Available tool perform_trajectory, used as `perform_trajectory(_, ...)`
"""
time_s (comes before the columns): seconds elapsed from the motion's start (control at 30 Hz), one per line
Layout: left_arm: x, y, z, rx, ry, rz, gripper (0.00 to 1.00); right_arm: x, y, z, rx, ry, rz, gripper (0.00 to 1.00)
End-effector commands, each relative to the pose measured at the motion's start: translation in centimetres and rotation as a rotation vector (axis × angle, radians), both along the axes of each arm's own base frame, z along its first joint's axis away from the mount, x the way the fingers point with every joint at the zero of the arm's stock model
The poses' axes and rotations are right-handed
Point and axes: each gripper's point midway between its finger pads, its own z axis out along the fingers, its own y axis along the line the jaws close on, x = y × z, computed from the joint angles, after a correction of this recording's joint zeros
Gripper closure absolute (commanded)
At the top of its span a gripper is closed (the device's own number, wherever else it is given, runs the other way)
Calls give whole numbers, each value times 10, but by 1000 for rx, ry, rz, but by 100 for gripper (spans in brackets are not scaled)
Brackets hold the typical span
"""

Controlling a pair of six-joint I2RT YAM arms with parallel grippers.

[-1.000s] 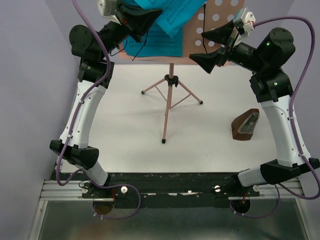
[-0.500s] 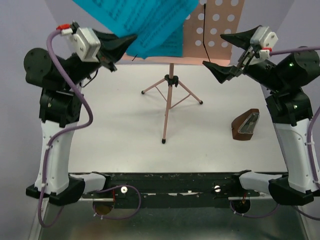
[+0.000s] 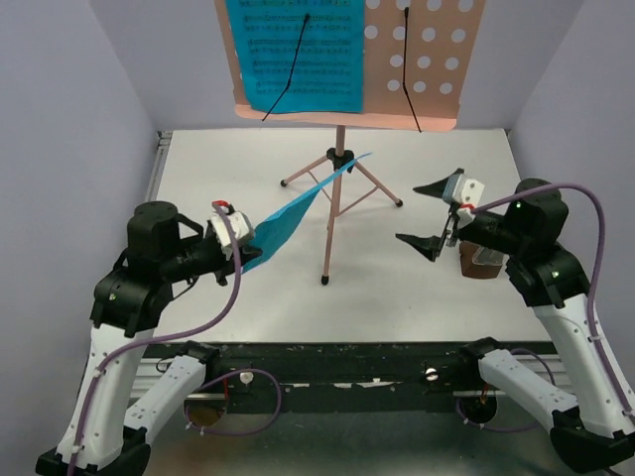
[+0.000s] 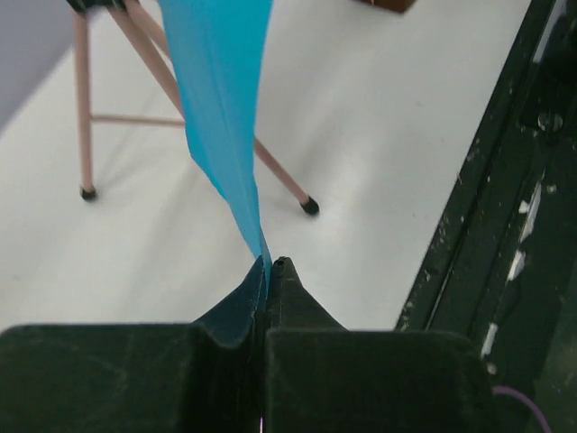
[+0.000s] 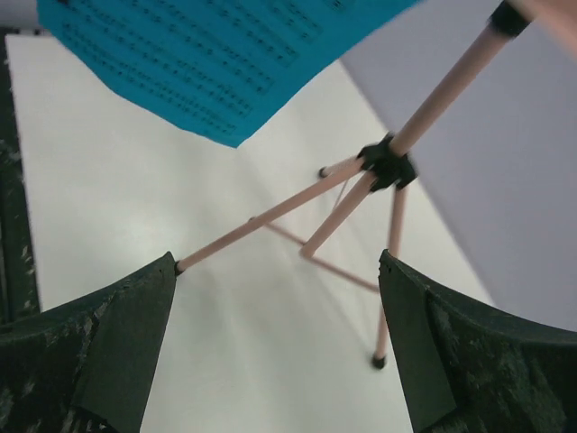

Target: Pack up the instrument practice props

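The salmon-pink music stand (image 3: 335, 198) is at the table's middle back; its hole-dotted desk (image 3: 422, 64) carries one blue music sheet (image 3: 298, 55). My left gripper (image 3: 246, 252) is well above the table at the left front, shut on the corner of a second blue sheet (image 3: 303, 203) that slants up toward the stand's pole. The left wrist view shows this sheet (image 4: 221, 108) pinched at my fingertips (image 4: 270, 266). My right gripper (image 3: 425, 213) hangs open and empty right of the stand. Its wrist view looks at the stand's legs (image 5: 388, 167) and the held sheet (image 5: 207, 63). The brown metronome (image 3: 484, 268) is mostly hidden behind my right arm.
The black rail (image 4: 505, 180) of the table's near edge runs on the near side of my left gripper. Pale walls (image 3: 79, 119) enclose the white tabletop (image 3: 248, 317) on three sides. The stand's tripod legs (image 4: 86, 117) spread over the table's centre.
Both arms have come down from the stand's desk toward the table. My left gripper pulled one blue sheet off the desk and carried it to the left front. My right gripper dropped in front of the metronome.
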Motion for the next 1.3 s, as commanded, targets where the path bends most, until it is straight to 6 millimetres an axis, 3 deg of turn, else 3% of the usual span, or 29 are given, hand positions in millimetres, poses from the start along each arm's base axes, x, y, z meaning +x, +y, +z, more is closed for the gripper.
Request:
perform_trajectory(0.0, 6, 19, -83, 201, 207, 52, 100, -21, 1, -68, -71, 133, 71, 0)
perform_trajectory(0.1, 18, 35, -112, 295, 372, 159, 100, -14, -1, -86, -53, 222, 15, 0)
perform_trajectory(0.27, 24, 56, -149, 392, 637, 305, 100, -3, -2, -97, -53, 282, -28, 0)
perform_trajectory(0.33, 28, 65, -164, 432, 691, 370, 100, 3, 1, -102, -39, 320, -35, 0)
perform_trajectory(0.47, 54, 93, -184, 528, 712, 570, 100, 15, 5, -106, -21, 373, -57, 0)
perform_trajectory(0.7, 98, 158, -214, 588, 834, 930, 100, 27, 0, -122, -24, 409, -126, 0)
perform_trajectory(0.87, 120, 212, -221, 522, 928, 1100, 100, 35, -5, -129, -18, 429, -184, 0)
perform_trajectory(1.03, 122, 253, -248, 613, 928, 1179, 100, 42, -8, -132, -37, 423, -209, 0)
perform_trajectory(1.27, 104, 262, -277, 657, 983, 1271, 100, 46, -1, -132, -37, 448, -180, 0)
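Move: The left hand holds the loose blue sheet; the bare left part of the table it is taken to lies about 14 cm ahead, 17 to the left and 35 below. The tripod's near foot stands some 5 cm ahead and 18 to the right of this hand, equally low. From the empty right hand, that bare spot is about 8 cm ahead, 63 left and 40 below. Left hand carries the pinched sheet about 25 cm down, then left towards bare table, twisting counter-clockwise; right sinks. ##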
